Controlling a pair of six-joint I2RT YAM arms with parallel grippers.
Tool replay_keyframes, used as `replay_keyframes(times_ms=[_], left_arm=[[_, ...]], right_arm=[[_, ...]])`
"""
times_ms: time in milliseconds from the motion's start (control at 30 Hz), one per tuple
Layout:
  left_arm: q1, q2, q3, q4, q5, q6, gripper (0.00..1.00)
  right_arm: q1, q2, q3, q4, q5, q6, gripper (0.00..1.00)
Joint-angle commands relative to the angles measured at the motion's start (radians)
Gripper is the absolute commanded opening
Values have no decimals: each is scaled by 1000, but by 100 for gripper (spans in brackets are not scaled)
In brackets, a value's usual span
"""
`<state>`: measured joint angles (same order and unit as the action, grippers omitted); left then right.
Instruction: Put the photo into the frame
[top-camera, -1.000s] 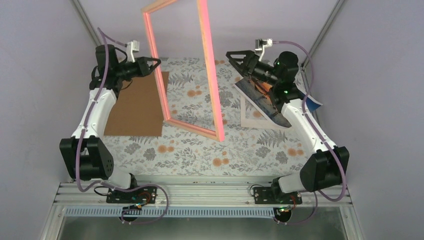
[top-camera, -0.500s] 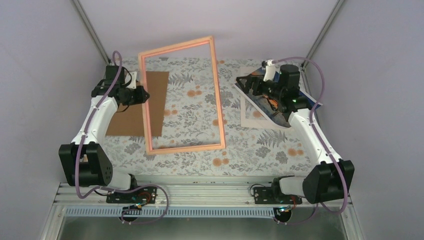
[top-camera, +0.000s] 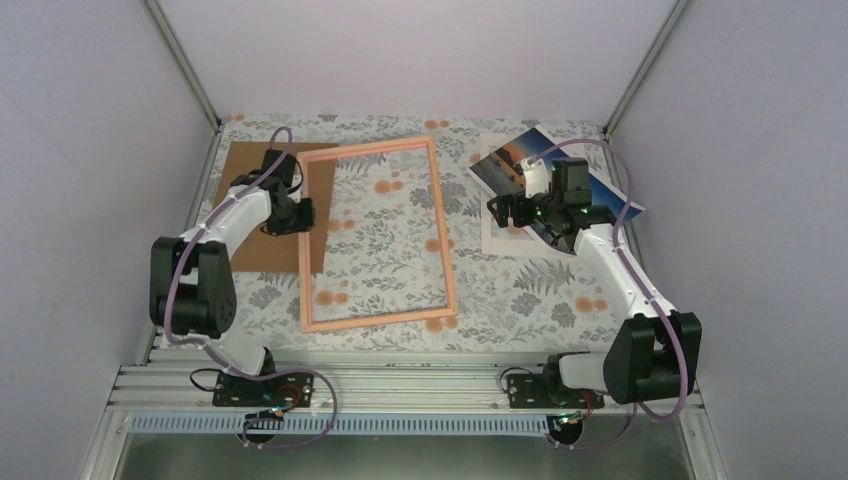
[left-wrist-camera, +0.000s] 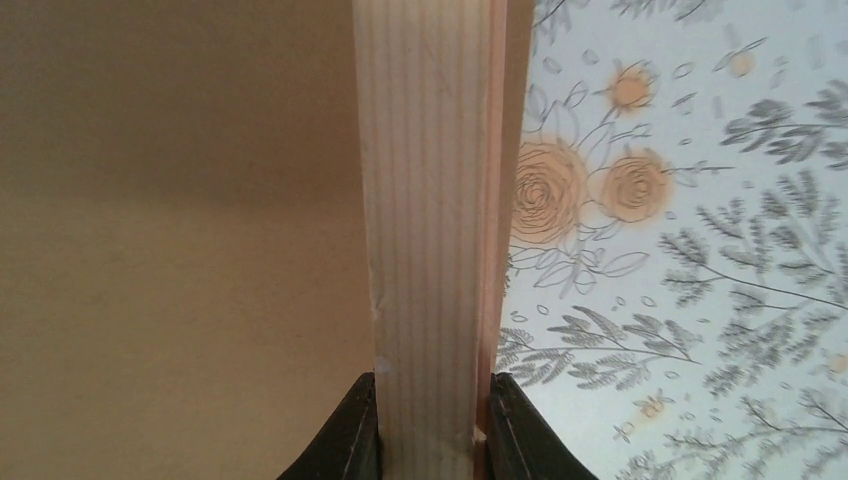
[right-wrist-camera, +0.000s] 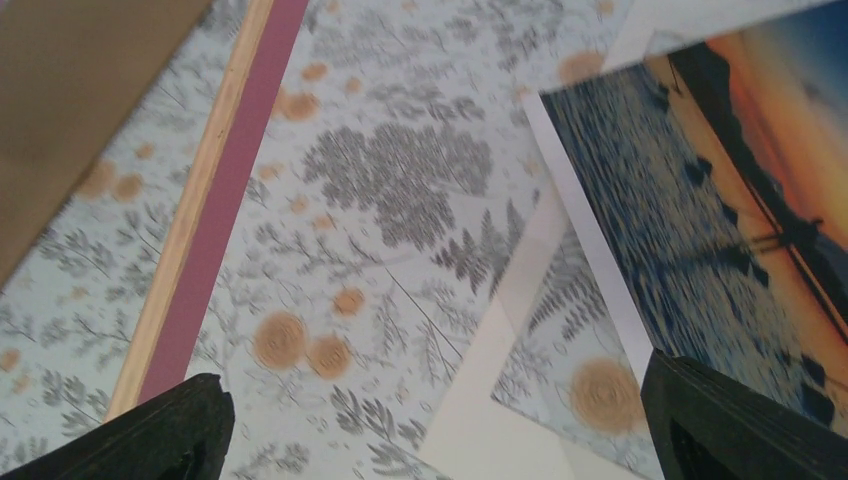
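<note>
The pink frame (top-camera: 380, 320) is held just above the floral table, its left rail overlapping the brown cardboard. My left gripper (top-camera: 300, 215) is shut on that left rail; in the left wrist view the pale wooden rail (left-wrist-camera: 425, 200) fills the gap between the two black fingers of the gripper (left-wrist-camera: 430, 405). The photo (top-camera: 508, 160), orange sky over blue water, lies at the back right, partly under my right arm. My right gripper (top-camera: 505, 210) hovers open beside it. In the right wrist view the photo (right-wrist-camera: 720, 200) reaches the right finger of this gripper (right-wrist-camera: 440, 400), which holds nothing.
A white mat board (top-camera: 495, 240) with a cut-out window lies under the photo; its corner (right-wrist-camera: 480, 410) shows between the right fingers. The brown cardboard sheet (top-camera: 260, 170) lies at the left under the frame's rail. Grey walls enclose the table.
The left arm has swung the frame down from standing upright to nearly flat just above the table. The right arm has dropped lower, toward the mat board and photo.
</note>
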<state>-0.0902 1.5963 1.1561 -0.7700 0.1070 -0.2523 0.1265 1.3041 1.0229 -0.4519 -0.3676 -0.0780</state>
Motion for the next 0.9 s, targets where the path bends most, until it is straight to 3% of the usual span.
replay_keyframes(times_ms=[0,400,633,867], left_arm=[[-26,79,29,45,-2,-60,2],[-78,282,156,2,-183,-29,3],[-78,278,166,-25,-185,13,34],[-80,179,226,53,-27,130,78]], right_arm=[[-30,13,-33,-40,34,-74,100],[-49,48,-43,-72,8,-107,100],[-56,117,-24,-97,-8,-148,100],[-128,201,55,-161,-164,-137,99]])
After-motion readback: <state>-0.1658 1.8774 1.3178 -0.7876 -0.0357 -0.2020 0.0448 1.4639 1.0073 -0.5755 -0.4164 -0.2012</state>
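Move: The frame is gripped by the left hand on its left bar, far side still tilted up; its middle lies about 15 cm right of that hand and 3 cm back, with the table some 9 cm below. The brown board is about 8 cm left and 4 cm ahead, 9 cm down. From the right hand the photo lies about 16 cm right, 9 cm ahead and 19 cm below; the white mat under it, 11 cm right and 8 cm ahead. The frame's raised far side is lowered by the left hand, which sinks about 7 cm, then eases 2 cm forward while its fingers tilt towards straight down; it opens off the left bar and starts rising and moving forward. The right hand, open and empty, sinks some 8 cm towards the photo and mat, drifting slightly right and tipping its fingers down about 15 degrees. ##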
